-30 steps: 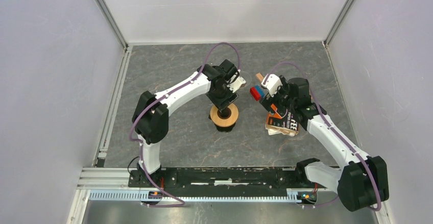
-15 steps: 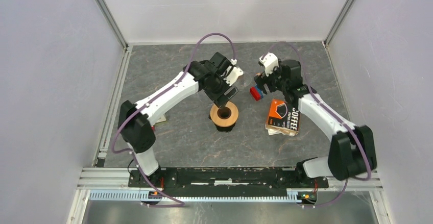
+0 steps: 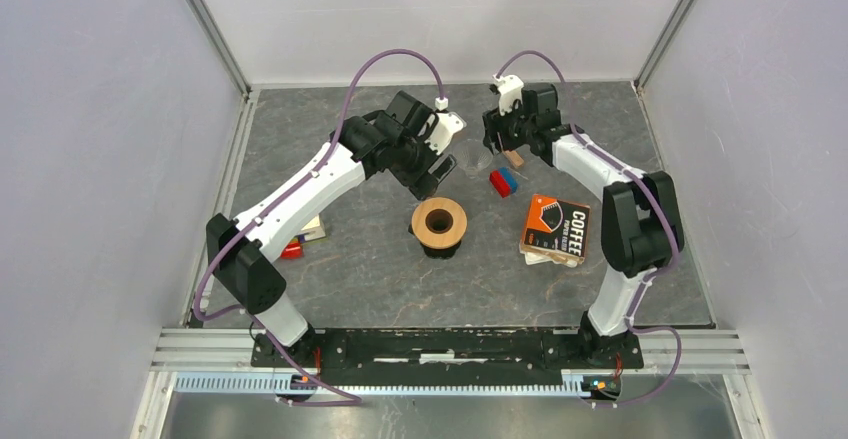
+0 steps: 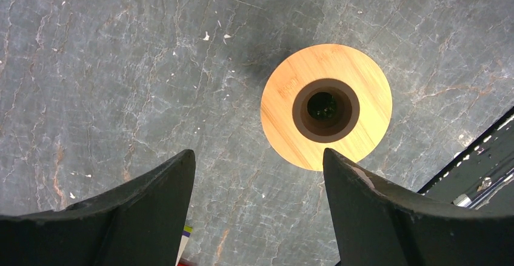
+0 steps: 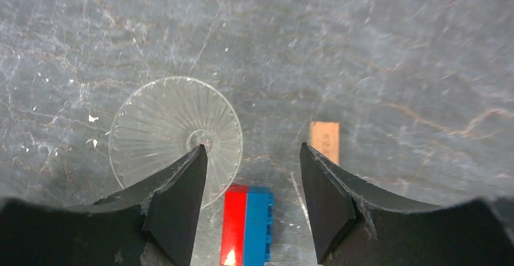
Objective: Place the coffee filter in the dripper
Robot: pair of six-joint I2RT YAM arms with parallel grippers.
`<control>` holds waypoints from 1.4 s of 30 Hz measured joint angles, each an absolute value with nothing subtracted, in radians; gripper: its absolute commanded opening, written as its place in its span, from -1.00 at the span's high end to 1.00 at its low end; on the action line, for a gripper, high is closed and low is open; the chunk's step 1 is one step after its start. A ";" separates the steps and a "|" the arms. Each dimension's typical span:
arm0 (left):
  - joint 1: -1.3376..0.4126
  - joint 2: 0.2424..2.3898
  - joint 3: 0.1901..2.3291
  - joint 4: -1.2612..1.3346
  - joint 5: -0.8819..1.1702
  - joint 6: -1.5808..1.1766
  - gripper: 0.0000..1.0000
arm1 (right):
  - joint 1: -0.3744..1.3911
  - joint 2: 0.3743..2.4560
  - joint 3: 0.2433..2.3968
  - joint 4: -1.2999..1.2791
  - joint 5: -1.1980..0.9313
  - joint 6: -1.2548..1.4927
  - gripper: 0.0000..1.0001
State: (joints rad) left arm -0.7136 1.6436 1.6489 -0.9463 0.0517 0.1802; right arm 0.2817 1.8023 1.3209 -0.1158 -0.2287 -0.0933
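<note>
The dripper shows in two parts. Its wooden collar ring (image 3: pixel 438 221) (image 4: pixel 326 105) sits on a dark round cup (image 3: pixel 438 247) mid-table. Its clear ribbed glass cone (image 5: pixel 176 134) lies apart on the table. My left gripper (image 3: pixel 438 162) (image 4: pixel 259 160) hovers just behind the ring, open, with only table between the fingers. My right gripper (image 3: pixel 497 145) (image 5: pixel 253 151) hangs open over the table beside the glass cone, holding nothing. I see no puffed coffee filter; only white paper edges (image 3: pixel 553 258) peek from under the coffee box.
A red and blue block (image 3: pixel 503 181) (image 5: pixel 248 223) lies below the right gripper, and a small wooden piece (image 3: pixel 513 158) (image 5: pixel 325 140) lies beside it. The coffee box (image 3: pixel 556 227) lies at the right. A card and a red item (image 3: pixel 303 239) lie at the left.
The left gripper drew back from over the ring and opened wider. The right arm swung from above the coffee box to the back of the table, its jaws narrowing somewhat.
</note>
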 measured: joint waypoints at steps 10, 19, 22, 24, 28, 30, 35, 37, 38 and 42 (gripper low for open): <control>-0.713 1.644 1.648 -0.946 0.052 0.180 -0.67 | 0.288 1.874 1.324 -0.159 -0.281 -0.050 -0.15; -0.712 1.644 1.638 -0.944 0.051 0.180 -0.67 | 0.293 1.935 1.328 -0.159 -0.313 -0.023 0.13; -0.710 1.644 1.637 -0.944 0.051 0.180 -0.67 | 0.294 1.952 1.332 -0.160 -0.316 -0.017 0.30; -0.708 1.644 1.637 -0.944 0.049 0.180 -0.67 | 0.294 1.959 1.343 -0.162 -0.318 -0.013 0.41; -0.704 1.644 1.637 -0.944 0.043 0.181 -0.67 | 0.294 1.962 1.374 -0.179 -0.317 -0.009 0.86; -0.700 1.644 1.637 -0.944 0.036 0.181 -0.67 | 0.294 1.961 1.393 -0.184 -0.318 -0.006 1.00; -0.674 1.644 1.634 -0.943 0.035 0.195 -0.63 | 0.294 1.923 1.398 -0.208 -0.299 -0.027 1.00; -0.653 1.644 1.633 -0.944 0.036 0.200 -0.62 | 0.294 1.879 1.378 -0.216 -0.292 -0.035 1.00; -0.635 1.644 1.633 -0.944 0.044 0.201 -0.62 | 0.294 1.844 1.364 -0.226 -0.291 -0.042 1.00; -0.532 1.641 1.631 -0.944 0.112 0.199 -0.62 | 0.294 1.687 1.308 -0.245 -0.322 -0.054 1.00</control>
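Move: Almost beside the right hand stands the clear dripper, its middle about 6 cm to the left, 2 cm nearer the base and 9 cm lower. The wooden block lies some 2 cm ahead and 4 cm right, the red-blue brick 6 cm back and 1 cm right, both about 12 cm down. The wooden ring on the dark pot sits 21 cm back, 14 cm left, 5 cm lower. From the left hand the dripper is about 14 cm ahead, 10 cm right, 17 cm down. Sinking about 7 cm while easing slightly left and tipping down some 13 degrees, the right hand brings its part-open fingers to the dripper's right rim, pinches it shut between them, then lifts about 8 cm, levelling and drawing back towards the wooden ring. The empty left hand, still open, finally swings left and forward, away from the ring. ##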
